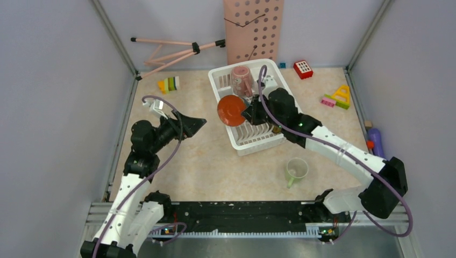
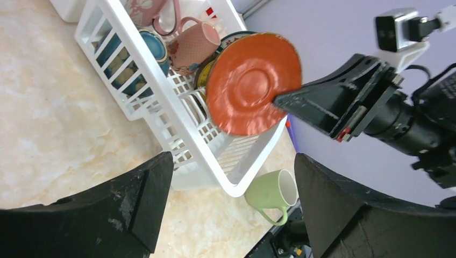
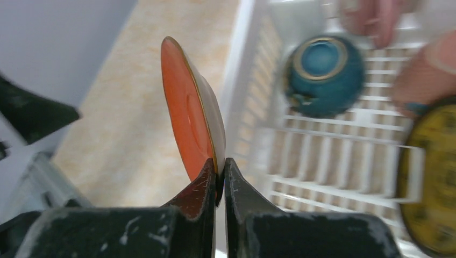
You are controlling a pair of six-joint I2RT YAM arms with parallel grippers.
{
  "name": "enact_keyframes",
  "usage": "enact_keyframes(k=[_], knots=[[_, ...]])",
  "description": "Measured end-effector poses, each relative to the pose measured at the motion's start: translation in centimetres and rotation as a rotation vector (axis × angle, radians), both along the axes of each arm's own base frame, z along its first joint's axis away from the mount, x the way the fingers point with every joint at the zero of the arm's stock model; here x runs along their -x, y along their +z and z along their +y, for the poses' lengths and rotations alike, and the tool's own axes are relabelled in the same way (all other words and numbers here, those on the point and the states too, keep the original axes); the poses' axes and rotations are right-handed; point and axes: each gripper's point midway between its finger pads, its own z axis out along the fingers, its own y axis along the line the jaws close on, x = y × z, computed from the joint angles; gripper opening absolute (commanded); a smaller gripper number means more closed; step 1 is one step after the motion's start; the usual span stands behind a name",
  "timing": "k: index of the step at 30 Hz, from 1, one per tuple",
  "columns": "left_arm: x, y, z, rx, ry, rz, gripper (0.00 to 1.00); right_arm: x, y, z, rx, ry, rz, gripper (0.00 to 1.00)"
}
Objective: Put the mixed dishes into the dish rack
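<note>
My right gripper is shut on the rim of the orange-red saucer and holds it tilted over the left side of the white dish rack. In the rack are a pink mug, a blue-outside bowl and a dark plate with a yellow face. A pale green mug lies on the table in front of the rack. My left gripper is open and empty, left of the rack.
Pink pegboard leans on the back wall with a pink tripod beside it. Toy blocks lie at back left and at right, a red one behind the rack. A purple bottle lies at the right edge.
</note>
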Motion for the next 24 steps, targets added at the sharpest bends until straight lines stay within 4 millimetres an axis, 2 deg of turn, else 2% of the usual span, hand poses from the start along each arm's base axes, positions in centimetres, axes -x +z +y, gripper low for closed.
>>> enact_keyframes(k=[4,9,12,15,24], knots=[[-0.2,-0.5,0.2,-0.021,0.013,0.003,0.87,-1.9,0.6,-4.6,0.194,-0.174,-0.091,0.00],[-0.3,-0.8,0.2,-0.028,0.011,0.009,0.85,-2.7,1.1,-9.7,0.385,-0.343,-0.159,0.00],[-0.5,-1.1,0.2,-0.030,0.010,0.020,0.85,-3.0,0.8,-12.0,0.498,-0.413,-0.163,0.00],[-0.5,-1.3,0.2,-0.032,0.009,0.026,0.85,-3.4,0.0,-13.4,0.612,-0.454,-0.149,0.00],[-0.3,-1.7,0.0,-0.035,-0.009,0.044,0.84,-3.3,-6.5,-15.1,0.908,-0.408,-0.025,0.00]])
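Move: My right hand holds the red dish by its edge. The gap for it, on the near side of the yellow plate, is about 12 cm right, 5 cm ahead and 15 cm lower. The yellow plate is 1–2 cm right of that gap; the pink cup lies 9 cm right and 13 cm ahead of my hand, the blue mug 3 cm left and 9 cm ahead. From my left hand the gap is about 26 cm right and 10 cm ahead. With my right hand I keep the red dish pinched and swing it right across the rack, about 15 cm and slightly forward, rolling its left side down and turning clockwise so the fingers go from forward-left to forward and steeply down. Once beside the yellow plate I sink some 6 cm towards the gap. ##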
